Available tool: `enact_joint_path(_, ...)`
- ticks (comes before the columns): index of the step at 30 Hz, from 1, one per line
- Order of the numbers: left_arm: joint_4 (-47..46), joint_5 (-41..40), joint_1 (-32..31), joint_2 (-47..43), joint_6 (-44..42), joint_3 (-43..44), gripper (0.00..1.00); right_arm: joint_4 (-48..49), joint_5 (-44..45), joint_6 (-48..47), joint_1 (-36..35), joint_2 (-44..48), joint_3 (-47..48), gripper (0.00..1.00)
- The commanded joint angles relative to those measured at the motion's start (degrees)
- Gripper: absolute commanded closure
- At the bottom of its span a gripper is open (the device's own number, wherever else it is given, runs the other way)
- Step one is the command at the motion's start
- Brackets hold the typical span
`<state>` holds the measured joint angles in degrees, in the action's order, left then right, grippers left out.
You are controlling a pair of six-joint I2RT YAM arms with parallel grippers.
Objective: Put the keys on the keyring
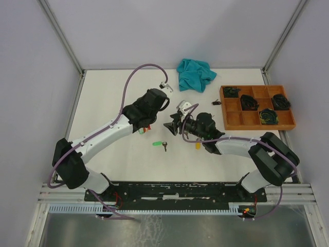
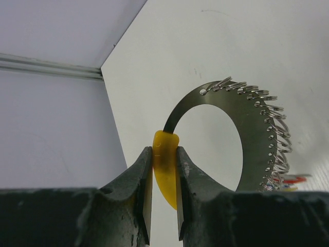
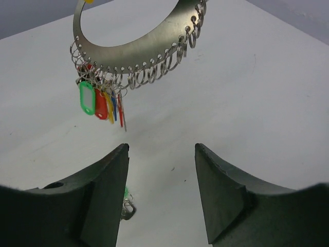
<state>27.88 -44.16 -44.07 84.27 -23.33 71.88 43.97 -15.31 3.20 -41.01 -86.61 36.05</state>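
Note:
The keyring is a flat silver crescent band with a row of small split loops along its outer edge. My left gripper is shut on its yellow end piece and holds it up above the table. Several keys with green, red, yellow and blue tags hang from the loops of the keyring. My right gripper is open and empty, below and short of the ring. A loose key with a green tag lies on the table, and it peeks out beside my right gripper's left finger.
A teal cloth lies at the back. A wooden compartment tray holding dark items stands at the right, with a small dark piece beside it. A yellow tag shows under the right arm.

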Motion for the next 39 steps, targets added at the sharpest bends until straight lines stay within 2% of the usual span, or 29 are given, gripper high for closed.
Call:
enact_joint_path(1, 1.2, -5.2, -2.0, -0.4, -2.9, 4.6, 0.97, 10.8, 3.9, -3.0, -2.3, -1.9, 0.0, 0.39)
enact_joint_path(9, 3.3, -7.3, -4.5, 0.1, -2.2, 6.5, 0.97, 17.4, 6.6, -4.4, -6.2, -5.2, 0.7, 0.45)
enact_joint_path(25, 4.7, -7.9, -7.0, -0.7, -0.5, 7.8, 0.97, 21.9, 6.6, -4.6, -8.4, -9.5, 2.8, 0.65)
enact_joint_path(39, 5.1, -7.7, -7.7, -0.8, 0.5, 8.0, 0.97, 21.2, 4.3, -4.1, -8.7, -10.4, 4.9, 0.64)
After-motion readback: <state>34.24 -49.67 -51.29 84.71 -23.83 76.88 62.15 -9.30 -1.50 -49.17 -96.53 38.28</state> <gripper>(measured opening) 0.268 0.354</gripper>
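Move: The right gripper, still empty, has the small rings on the near rim of the keyring about 8 cm to its left and 2 cm ahead, roughly level. The tags already hanging there are some 11 cm left, 1 cm back and 3 cm lower; the loose green tag with its key lies on the table about 5 cm left, 3 cm back and 13 cm below. From the left gripper, the right gripper is roughly 13 cm right, 6 cm back and 6 cm lower. Bring the right gripper left about 5 cm towards the small rings on the keyring's rim, rising slightly, tipping its fingertips up some 10 degrees and narrowing the fingers to about a third open, so the tips come right up to one small ring. Meanwhile keep the left gripper's hold on the yellow handle and carry the keyring right, up and back, about 2.5 cm each, to meet them, then hold it nearly still. ##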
